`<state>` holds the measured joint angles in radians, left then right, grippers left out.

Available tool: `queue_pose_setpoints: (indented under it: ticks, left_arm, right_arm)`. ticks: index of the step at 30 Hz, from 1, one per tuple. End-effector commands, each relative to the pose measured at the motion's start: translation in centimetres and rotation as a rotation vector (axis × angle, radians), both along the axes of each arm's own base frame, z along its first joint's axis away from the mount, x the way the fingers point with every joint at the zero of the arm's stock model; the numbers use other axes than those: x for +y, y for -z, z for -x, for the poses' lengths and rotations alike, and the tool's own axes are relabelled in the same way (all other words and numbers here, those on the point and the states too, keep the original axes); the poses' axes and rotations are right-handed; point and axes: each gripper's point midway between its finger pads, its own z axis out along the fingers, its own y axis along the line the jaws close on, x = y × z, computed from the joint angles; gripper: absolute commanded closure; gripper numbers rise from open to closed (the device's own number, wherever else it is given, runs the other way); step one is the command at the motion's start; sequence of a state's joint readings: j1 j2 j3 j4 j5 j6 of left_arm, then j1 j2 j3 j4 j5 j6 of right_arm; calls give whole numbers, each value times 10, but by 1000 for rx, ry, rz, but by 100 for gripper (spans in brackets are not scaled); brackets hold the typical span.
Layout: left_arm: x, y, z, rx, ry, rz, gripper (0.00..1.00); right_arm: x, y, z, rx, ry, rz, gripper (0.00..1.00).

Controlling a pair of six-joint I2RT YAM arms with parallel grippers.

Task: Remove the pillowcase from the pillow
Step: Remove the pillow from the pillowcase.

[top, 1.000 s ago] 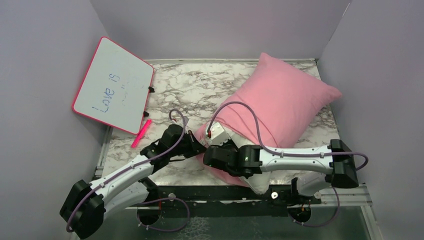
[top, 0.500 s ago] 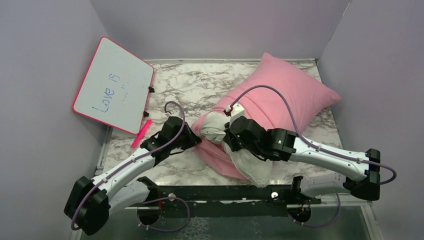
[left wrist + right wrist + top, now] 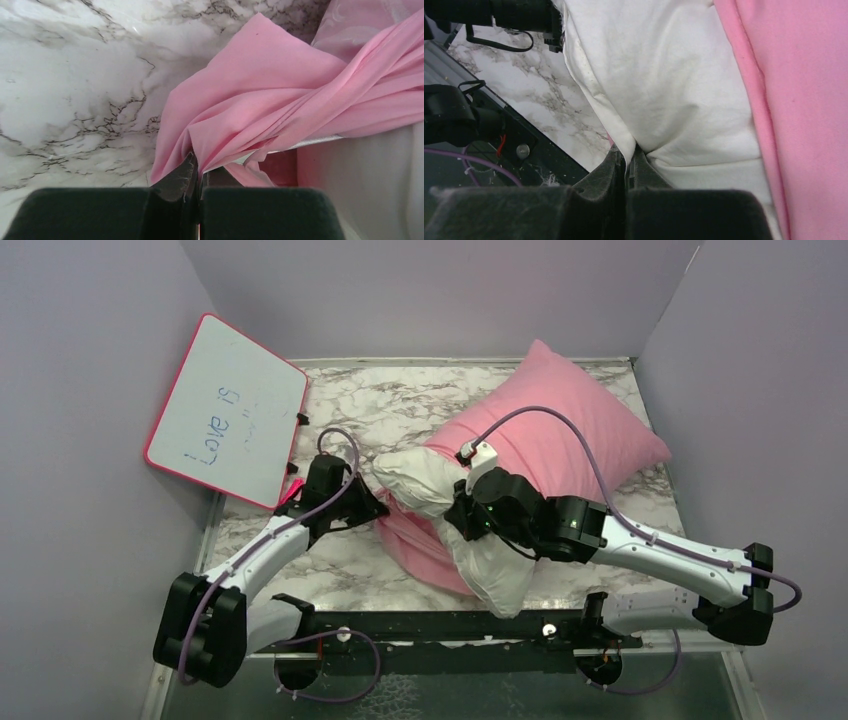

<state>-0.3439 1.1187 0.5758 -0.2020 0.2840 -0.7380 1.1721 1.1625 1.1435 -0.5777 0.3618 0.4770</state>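
Note:
The pink pillowcase (image 3: 560, 430) covers the far part of the white pillow (image 3: 420, 480), whose near end sticks out bare toward the front of the table. My left gripper (image 3: 372, 505) is shut on the pillowcase's open edge; in the left wrist view the pink pillowcase (image 3: 260, 100) bunches between the left gripper's (image 3: 199, 167) jaws. My right gripper (image 3: 458, 512) is shut on the bare pillow; the right wrist view shows a fold of the white pillow (image 3: 664, 90) pinched in the right gripper (image 3: 628, 155), with the pillowcase (image 3: 804, 100) to the right.
A pink-framed whiteboard (image 3: 228, 410) reading "Love is" leans at the back left. A pink marker (image 3: 294, 468) is mostly hidden behind my left arm. Grey walls close in on three sides. A black rail (image 3: 440, 625) runs along the marble table's (image 3: 400, 410) near edge.
My right gripper has lifted the pillow's white end almost straight up. My left gripper has drawn the pillowcase edge leftward, and more white pillow is bare.

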Motion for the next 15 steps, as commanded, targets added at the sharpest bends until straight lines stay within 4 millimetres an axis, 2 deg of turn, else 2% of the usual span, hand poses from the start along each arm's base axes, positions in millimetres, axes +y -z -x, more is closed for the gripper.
queue_pose_setpoints:
  ticks: [1, 4, 7, 8, 10, 12, 13, 15]
  left_arm:
    - [1, 22, 7, 26, 40, 18, 100]
    - [5, 29, 14, 36, 24, 16, 100]
    - [8, 10, 13, 22, 42, -12, 100]
    - [10, 1, 11, 10, 38, -30, 94]
    - [21, -11, 9, -10, -3, -78, 64]
    - [26, -23, 9, -34, -48, -74, 43]
    - [26, -29, 10, -45, -67, -55, 35]
    - [24, -38, 16, -53, -99, 2, 27]
  right_arm:
    - [13, -42, 7, -15, -46, -180, 99]
    - [33, -48, 18, 15, -138, -235, 99]
    - [51, -43, 30, 53, -253, -197, 99]
    - [53, -44, 30, 63, -267, -167, 99]
    - [52, -42, 27, 64, -263, -109, 99]
    - [47, -43, 18, 48, -206, -90, 97]
    - [46, -44, 14, 35, -186, -94, 95]
    - [44, -48, 8, 14, -149, -109, 93]
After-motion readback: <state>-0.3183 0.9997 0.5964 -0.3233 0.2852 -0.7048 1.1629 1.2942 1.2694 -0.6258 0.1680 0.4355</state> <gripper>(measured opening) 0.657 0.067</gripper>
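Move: The left gripper has the pillowcase hem pinched; the bunched pillowcase lies about 7 cm to its right, 7 cm back and 6 cm lower, and the pillow's bare end some 6 cm ahead and 5 cm right, slightly above. The right gripper holds the pillow's white edge; the left gripper is roughly 14 cm to its left, 2 cm ahead and 14 cm below, the bare end 8 cm ahead and 9 cm left, and the pillowcase body some 18 cm ahead and 20 cm right. Lower the left gripper about 2 cm and draw it 2 cm back with the hem still pinched, then open the fingers wide to let go of the hem and lift straight off, some 4 cm up. Meanwhile keep the right gripper shut on the pillow's white edge and pull it left and somewhat back towards the left gripper, swinging about 10 degrees counter-clockwise. ##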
